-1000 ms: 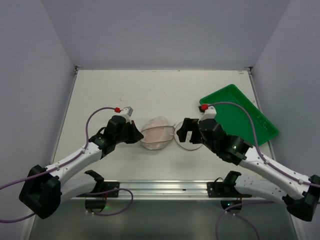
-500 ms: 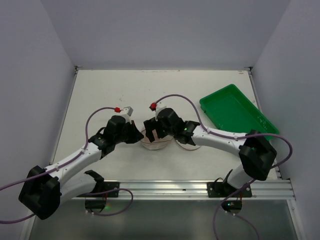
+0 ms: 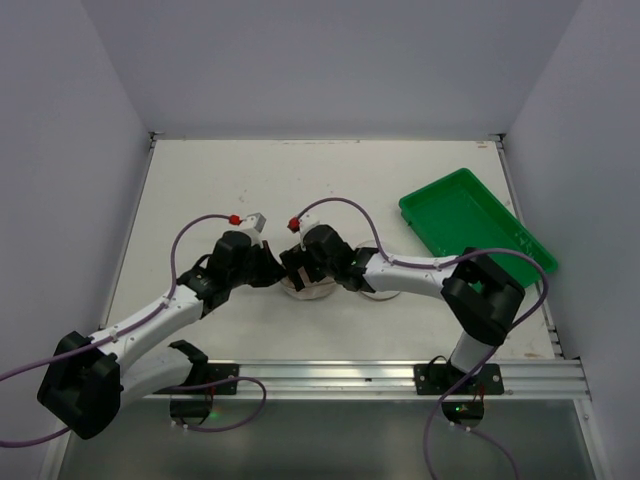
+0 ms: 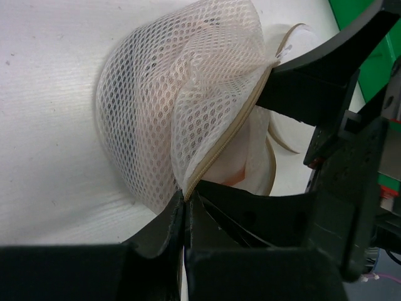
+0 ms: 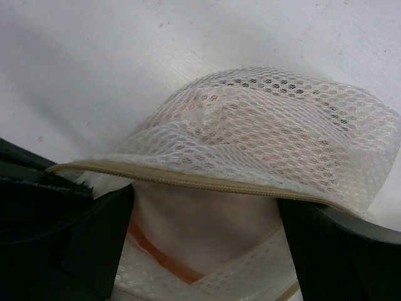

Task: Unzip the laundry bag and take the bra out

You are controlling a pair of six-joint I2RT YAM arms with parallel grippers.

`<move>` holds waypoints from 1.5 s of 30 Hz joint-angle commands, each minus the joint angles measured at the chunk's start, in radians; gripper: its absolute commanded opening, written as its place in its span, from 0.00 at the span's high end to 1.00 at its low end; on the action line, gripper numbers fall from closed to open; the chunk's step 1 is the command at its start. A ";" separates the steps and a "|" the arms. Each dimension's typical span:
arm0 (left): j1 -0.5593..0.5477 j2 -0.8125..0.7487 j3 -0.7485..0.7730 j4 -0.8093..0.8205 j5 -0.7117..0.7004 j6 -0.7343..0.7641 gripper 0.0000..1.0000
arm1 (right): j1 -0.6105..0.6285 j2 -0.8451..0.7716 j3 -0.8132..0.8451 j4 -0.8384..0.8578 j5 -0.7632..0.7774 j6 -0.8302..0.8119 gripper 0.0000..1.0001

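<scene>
The laundry bag [image 4: 182, 94] is a cream-white mesh case with a tan zip rim [image 5: 188, 179], lying unzipped at the table's middle [image 3: 318, 292]. Its upper mesh flap [image 5: 269, 138] is lifted. My left gripper [image 4: 186, 210] is shut on the zip rim at the bag's near edge and holds the mouth open; in the top view it [image 3: 272, 272] sits left of the bag. The pale pink-beige bra [image 5: 200, 226] lies inside the opening and also shows in the left wrist view [image 4: 235, 150]. My right gripper [image 5: 207, 244] is open, its fingers reaching into the mouth on either side of the bra [image 3: 303, 272].
A flat round cream panel with a tan rim [image 3: 380, 290] lies just right of the bag under the right arm. A green plastic tray [image 3: 470, 215] stands at the right edge. The right arm's purple cable arches over the table's middle.
My right arm has swung left from beside the green tray to the bag, and its open fingers now sit in the bag's mouth. The left gripper has held still on the rim.
</scene>
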 commanded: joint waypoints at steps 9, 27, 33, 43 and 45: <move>-0.009 -0.027 0.024 -0.010 0.001 0.012 1.00 | 0.008 0.015 -0.015 -0.009 0.123 0.044 0.31; -0.007 -0.059 0.027 -0.085 -0.094 0.023 1.00 | 0.041 -0.276 -0.169 0.000 -0.126 0.081 1.00; -0.007 -0.038 0.021 -0.076 -0.082 0.015 1.00 | 0.043 -0.440 -0.276 0.133 -0.307 0.096 1.00; -0.007 -0.049 -0.016 -0.048 -0.008 0.003 1.00 | 0.043 -0.582 -0.365 0.377 -0.174 0.143 1.00; -0.007 -0.061 -0.022 -0.039 0.009 0.003 1.00 | 0.043 -0.579 -0.367 0.408 -0.109 0.147 1.00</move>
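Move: The bra lies in the laundry bag's mouth between the open right fingers, its middle about 1 cm ahead of the hand point and 2 below. The zip edge pinched by the left fingers is some 5 cm left and 2 back of the right hand; the unzipped lid lies roughly 16 cm right, 2 back. From the left hand the bra is about 3 cm ahead, 5 right, 4 below. Right fingers pinch the bra and pull up some 10 cm and back 8, left hand still gripping the bag. ##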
